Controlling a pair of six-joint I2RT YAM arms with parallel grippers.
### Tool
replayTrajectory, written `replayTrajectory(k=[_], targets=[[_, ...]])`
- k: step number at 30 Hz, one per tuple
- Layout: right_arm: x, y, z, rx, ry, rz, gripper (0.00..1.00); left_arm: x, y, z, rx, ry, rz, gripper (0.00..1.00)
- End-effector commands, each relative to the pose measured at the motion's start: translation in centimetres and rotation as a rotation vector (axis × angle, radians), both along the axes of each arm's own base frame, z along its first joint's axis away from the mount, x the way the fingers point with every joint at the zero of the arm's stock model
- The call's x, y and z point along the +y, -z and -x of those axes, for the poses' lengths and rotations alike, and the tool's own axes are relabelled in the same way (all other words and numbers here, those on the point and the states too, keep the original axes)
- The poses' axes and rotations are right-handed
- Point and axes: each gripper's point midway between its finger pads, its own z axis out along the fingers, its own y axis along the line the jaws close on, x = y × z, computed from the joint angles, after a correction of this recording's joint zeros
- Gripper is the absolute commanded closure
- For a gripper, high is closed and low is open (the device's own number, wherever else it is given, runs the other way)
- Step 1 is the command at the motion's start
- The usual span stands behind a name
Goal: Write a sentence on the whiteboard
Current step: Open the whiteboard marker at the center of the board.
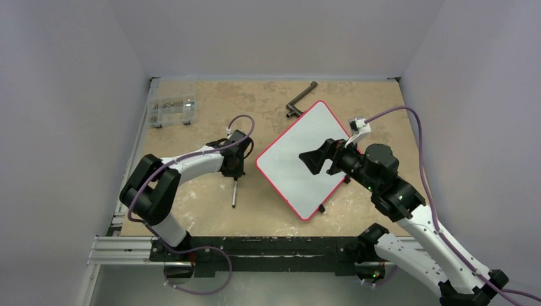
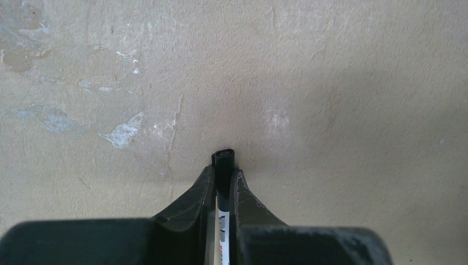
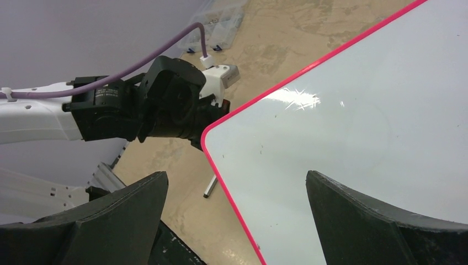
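The whiteboard (image 1: pixel 287 162) lies turned at an angle on the tan table, pale grey with a thin red rim; its surface (image 3: pixel 359 127) is bare and no sentence shows on it. My left gripper (image 1: pixel 233 171) points down at the table left of the board. It is shut on a marker (image 2: pixel 225 157), whose black cap end sticks out past the fingertips. The marker's barrel (image 1: pixel 235 193) trails toward the near edge and also shows beside the board's rim (image 3: pixel 210 186). My right gripper (image 1: pixel 311 160) hovers over the board's middle, wide open (image 3: pixel 234 174) with nothing between its fingers.
A clear plastic parts box (image 1: pixel 171 109) stands at the back left. A dark crank-shaped handle (image 1: pixel 300 102) lies behind the board's far corner. Grey walls close in on three sides, and an aluminium rail (image 1: pixel 127 245) runs along the near edge.
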Motion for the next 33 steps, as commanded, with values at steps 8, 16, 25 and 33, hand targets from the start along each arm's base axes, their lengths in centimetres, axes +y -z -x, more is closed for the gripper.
replayTrajectory(k=[8, 16, 25, 33], targets=[[3.0, -2.7, 1.5, -0.11, -0.192, -0.117, 0.01, 2.6, -9.0, 0.7, -0.194, -0.181, 0.073, 1.0], [5.9, -3.8, 1.6, -0.168, -0.316, -0.266, 0.01, 4.2, -24.3, 2.5, -0.515, -0.331, 0.391, 1.0], [7.6, -7.9, 1.1, -0.223, -0.369, -0.518, 0.01, 3.7, -31.5, 3.0, -0.665, -0.573, 0.868, 1.0], [9.1, -7.6, -0.9, -0.312, -0.336, -0.485, 0.01, 1.0, -32.6, 0.8, -0.616, -0.708, 1.174, 1.0]])
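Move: Over near the table, the left hand already grips the marker's cap; the marker's middle is about 5 cm behind it and 1 cm left. From that hand the whiteboard's centre is some 25 cm right and 6 cm ahead at about its height, and the right gripper 22 cm right, 6 cm back and 28 cm higher. From the right hand the marker's middle lies about 23 cm left, 2 cm ahead and 29 cm down, the board's centre 12 cm ahead, 3 cm right and 29 cm below. Keeping its pinch on the cap, the left hand lifts the marker steeply, about 30 cm, away from the table; its wrist tips the fingers upward, rolls strongly and turns counter-clockwise. The right hand, fingers still wide open, travels some 8 cm left towards the marker, then also rises 5 cm while turning counter-clockwise and rolling its left side up, without touching the marker. ##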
